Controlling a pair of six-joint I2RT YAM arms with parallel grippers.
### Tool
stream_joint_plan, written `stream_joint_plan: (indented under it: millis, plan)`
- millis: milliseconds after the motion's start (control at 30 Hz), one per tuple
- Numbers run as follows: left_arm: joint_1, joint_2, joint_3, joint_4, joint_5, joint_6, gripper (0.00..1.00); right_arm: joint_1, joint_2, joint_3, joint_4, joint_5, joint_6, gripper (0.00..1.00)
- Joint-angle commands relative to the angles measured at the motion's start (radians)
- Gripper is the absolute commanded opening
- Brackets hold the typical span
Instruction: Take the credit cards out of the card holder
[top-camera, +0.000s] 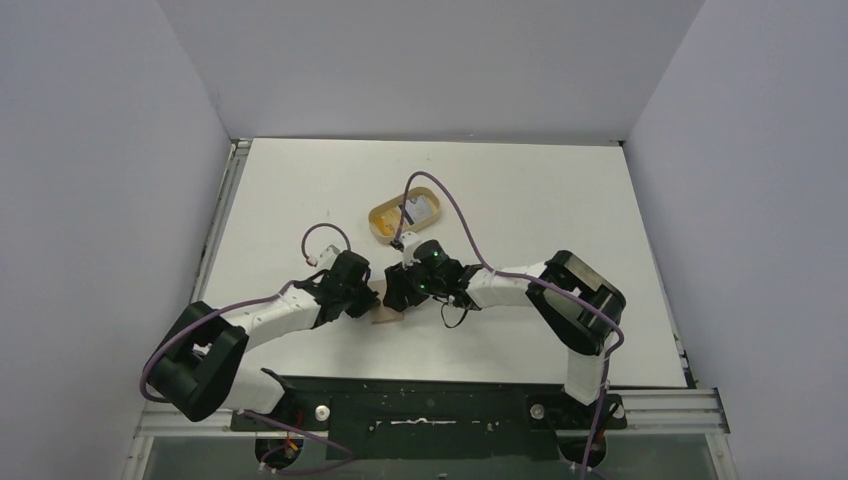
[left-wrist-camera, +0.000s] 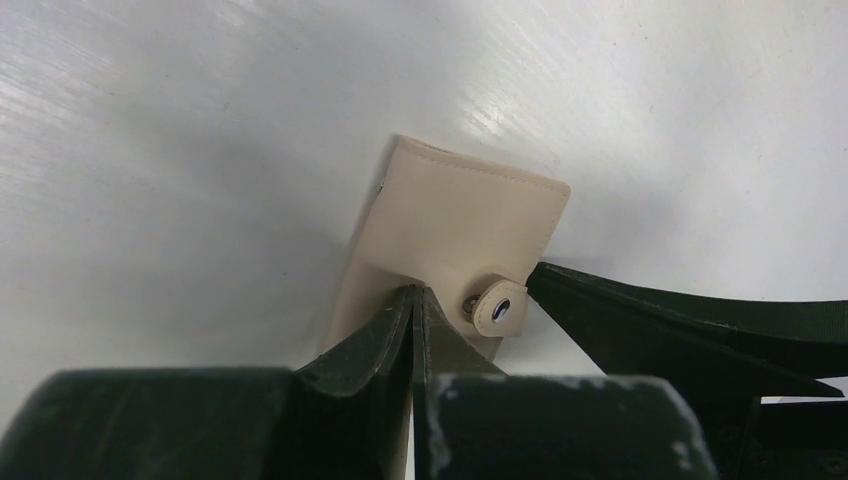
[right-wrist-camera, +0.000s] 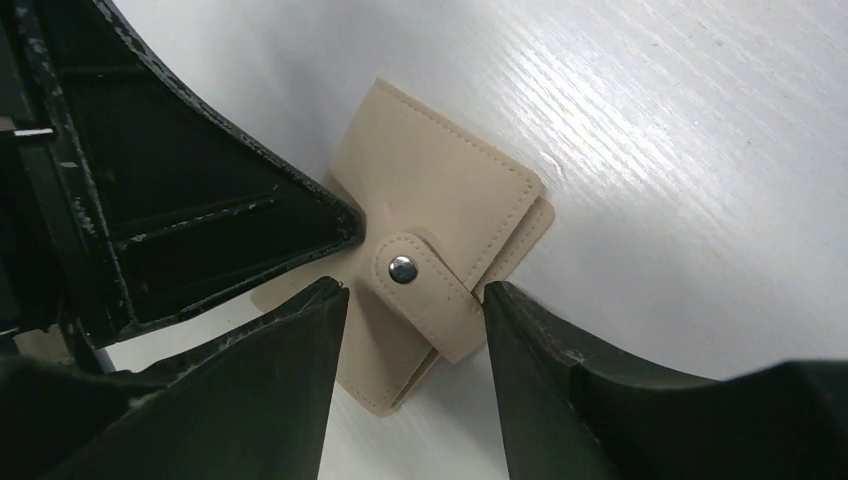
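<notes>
The card holder (right-wrist-camera: 440, 190) is a tan folded wallet lying on the white table, with its snap tab (right-wrist-camera: 425, 290) unfastened. It also shows in the left wrist view (left-wrist-camera: 460, 215) and as a tan patch in the top view (top-camera: 386, 316). My left gripper (left-wrist-camera: 415, 292) is shut, its tips pressing down on top of the wallet. My right gripper (right-wrist-camera: 412, 290) is open, with one finger on each side of the snap tab, close to it. One whitish-blue credit card (top-camera: 421, 208) lies in the oval tray. Any cards inside the holder are hidden.
The oval tan wooden tray (top-camera: 385, 222) stands just behind the two grippers, at the middle of the table. Both wrists (top-camera: 345, 280) meet over the wallet near the front. Grey walls close in the table on three sides.
</notes>
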Motion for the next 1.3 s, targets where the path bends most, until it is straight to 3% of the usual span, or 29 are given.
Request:
stream_joint_plan:
  millis: [0, 500, 800, 1000, 1267]
  plan:
    - [-0.003, 0.102, -0.05, -0.05, -0.016, 0.012, 0.0, 0.013, 0.021, 0.008, -0.053, -0.016, -0.023, 0.56]
    - [-0.003, 0.071, -0.062, -0.09, -0.042, 0.007, 0.0, -0.055, -0.084, -0.132, 0.165, -0.071, 0.119, 0.55]
    - [-0.003, 0.063, -0.065, -0.099, -0.047, 0.008, 0.0, -0.144, -0.092, -0.25, 0.42, -0.13, 0.304, 0.56]
    - [-0.002, 0.048, -0.071, -0.106, -0.053, 0.005, 0.0, -0.154, -0.172, -0.28, 0.338, -0.057, 0.315, 0.52]
    - [-0.001, 0.049, -0.071, -0.107, -0.054, 0.008, 0.0, -0.178, -0.303, -0.432, 0.507, -0.05, 0.387, 0.5]
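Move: The card holder's strap flap, already off its snap, lies about 2 cm left of the right hand's half-open fingers and 1 cm below them, neither ahead nor back. The holder's middle is some 4 cm to that hand's left and 2 cm lower, and the tray of cards some 20 cm straight ahead. From the left hand, its shut fingertips on the holder, the strap flap is about 3 cm to the right, level fore-and-aft. The strap is being opened out off the holder's front: the right hand draws away from the holder to the right by about 6 cm, rising some 2.5 cm, mostly at the end. Its wrist turns roughly 15 degrees clockwise while the fingertips tilt upward, the fingers staying about half open. The left hand stays put, shut fingertips still resting on the holder. ##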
